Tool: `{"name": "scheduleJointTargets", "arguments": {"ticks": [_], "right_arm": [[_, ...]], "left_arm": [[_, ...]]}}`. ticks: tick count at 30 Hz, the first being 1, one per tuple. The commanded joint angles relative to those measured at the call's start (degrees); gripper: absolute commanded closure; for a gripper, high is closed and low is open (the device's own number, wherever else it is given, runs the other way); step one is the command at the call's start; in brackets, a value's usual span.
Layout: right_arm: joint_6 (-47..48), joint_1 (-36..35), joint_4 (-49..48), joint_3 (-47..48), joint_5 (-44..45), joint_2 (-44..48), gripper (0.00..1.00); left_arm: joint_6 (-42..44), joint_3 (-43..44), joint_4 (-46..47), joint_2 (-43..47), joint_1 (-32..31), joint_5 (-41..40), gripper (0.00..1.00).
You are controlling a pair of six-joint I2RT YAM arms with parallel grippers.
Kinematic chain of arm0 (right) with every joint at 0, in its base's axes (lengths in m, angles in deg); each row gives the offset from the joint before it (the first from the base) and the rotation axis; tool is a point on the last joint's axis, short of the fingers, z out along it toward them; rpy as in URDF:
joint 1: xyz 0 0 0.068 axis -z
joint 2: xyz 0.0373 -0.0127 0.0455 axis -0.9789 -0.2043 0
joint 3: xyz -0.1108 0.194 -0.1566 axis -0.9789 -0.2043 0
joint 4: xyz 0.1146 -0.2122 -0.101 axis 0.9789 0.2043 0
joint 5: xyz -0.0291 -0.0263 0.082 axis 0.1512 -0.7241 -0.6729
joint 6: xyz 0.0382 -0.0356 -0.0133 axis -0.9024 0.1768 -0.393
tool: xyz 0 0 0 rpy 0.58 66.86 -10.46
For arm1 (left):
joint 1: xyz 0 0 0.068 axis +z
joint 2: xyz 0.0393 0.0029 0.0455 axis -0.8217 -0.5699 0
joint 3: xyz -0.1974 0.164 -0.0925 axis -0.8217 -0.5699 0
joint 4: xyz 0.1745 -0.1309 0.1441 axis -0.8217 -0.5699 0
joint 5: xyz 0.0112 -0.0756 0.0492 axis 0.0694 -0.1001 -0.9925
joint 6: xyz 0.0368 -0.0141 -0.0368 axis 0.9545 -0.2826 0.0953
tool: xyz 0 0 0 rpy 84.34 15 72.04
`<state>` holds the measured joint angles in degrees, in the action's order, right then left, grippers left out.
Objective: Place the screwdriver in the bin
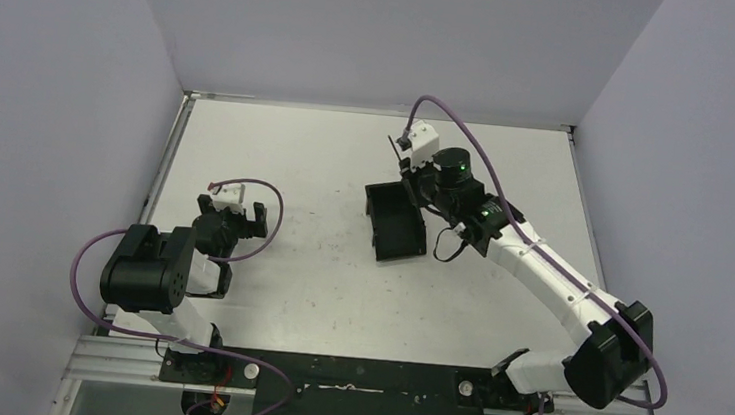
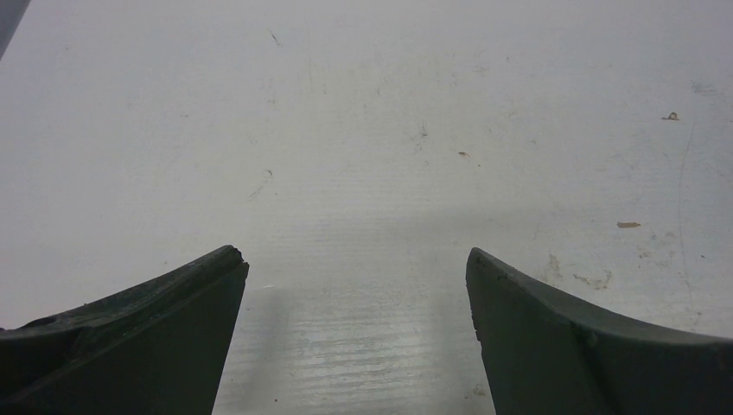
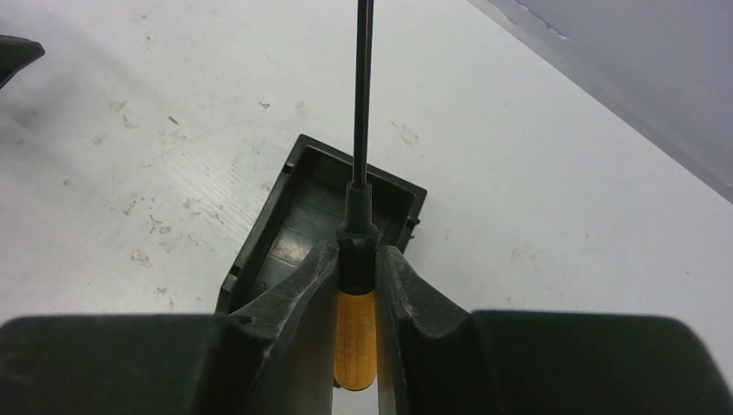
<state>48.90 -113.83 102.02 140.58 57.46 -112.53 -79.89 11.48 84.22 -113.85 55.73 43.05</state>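
My right gripper (image 3: pixel 355 259) is shut on the screwdriver (image 3: pixel 355 333). Its orange handle sits between the fingers, and its thin dark shaft points forward past the bin's far wall. The black bin (image 3: pixel 258 232) lies on the table right below the fingers. In the top view the right gripper (image 1: pixel 410 178) hovers over the far end of the bin (image 1: pixel 396 232). My left gripper (image 2: pixel 356 259) is open and empty over bare table, far left of the bin in the top view (image 1: pixel 232 218).
The white table (image 1: pixel 317 163) is scuffed and walled by grey panels on the left, back and right. Purple cables (image 1: pixel 470 136) loop along both arms. The arm bases sit on a black rail at the near edge (image 1: pixel 359 377).
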Motion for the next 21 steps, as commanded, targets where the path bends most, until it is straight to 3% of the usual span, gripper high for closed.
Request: {"name": "scheduleJointTargets", "arguments": {"ticks": [1, 12, 21], "right_arm": [[1.34, -1.31, -7.01, -0.58, -2.31, -6.08, 1.00], [0.25, -2.04, -6.51, -3.79, -2.81, -16.91, 1.00], [-0.59, -3.34, -2.68, -1.70, 4.67, -22.54, 1.00]], "left_arm": [[0.32, 1.14, 2.48, 0.76, -0.03, -0.11, 0.03], [0.27, 1.14, 2.47, 0.70, -0.03, -0.16, 0.03], [0.27, 1.20, 2.49, 0.77, -0.03, -0.11, 0.03]]}}
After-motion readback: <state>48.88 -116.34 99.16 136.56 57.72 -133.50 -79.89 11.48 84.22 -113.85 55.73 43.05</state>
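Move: The screwdriver is already pinched at its neck in the right gripper, high over the bin. The bin's middle lies roughly 21 cm below that hand, some 3 cm ahead and 3 cm to its left; nothing else stands nearby. From the idle left gripper the bin is about 34 cm to the right, nearly level with it fore and aft, and some 3 cm lower. Lower the right gripper about 17 cm down towards the open bin, easing some 2 cm to the left as the descent starts. Tip the fingers roughly 20 degrees further downward on the way, slow over the last few centimetres, and keep the fingers shut on the screwdriver. ##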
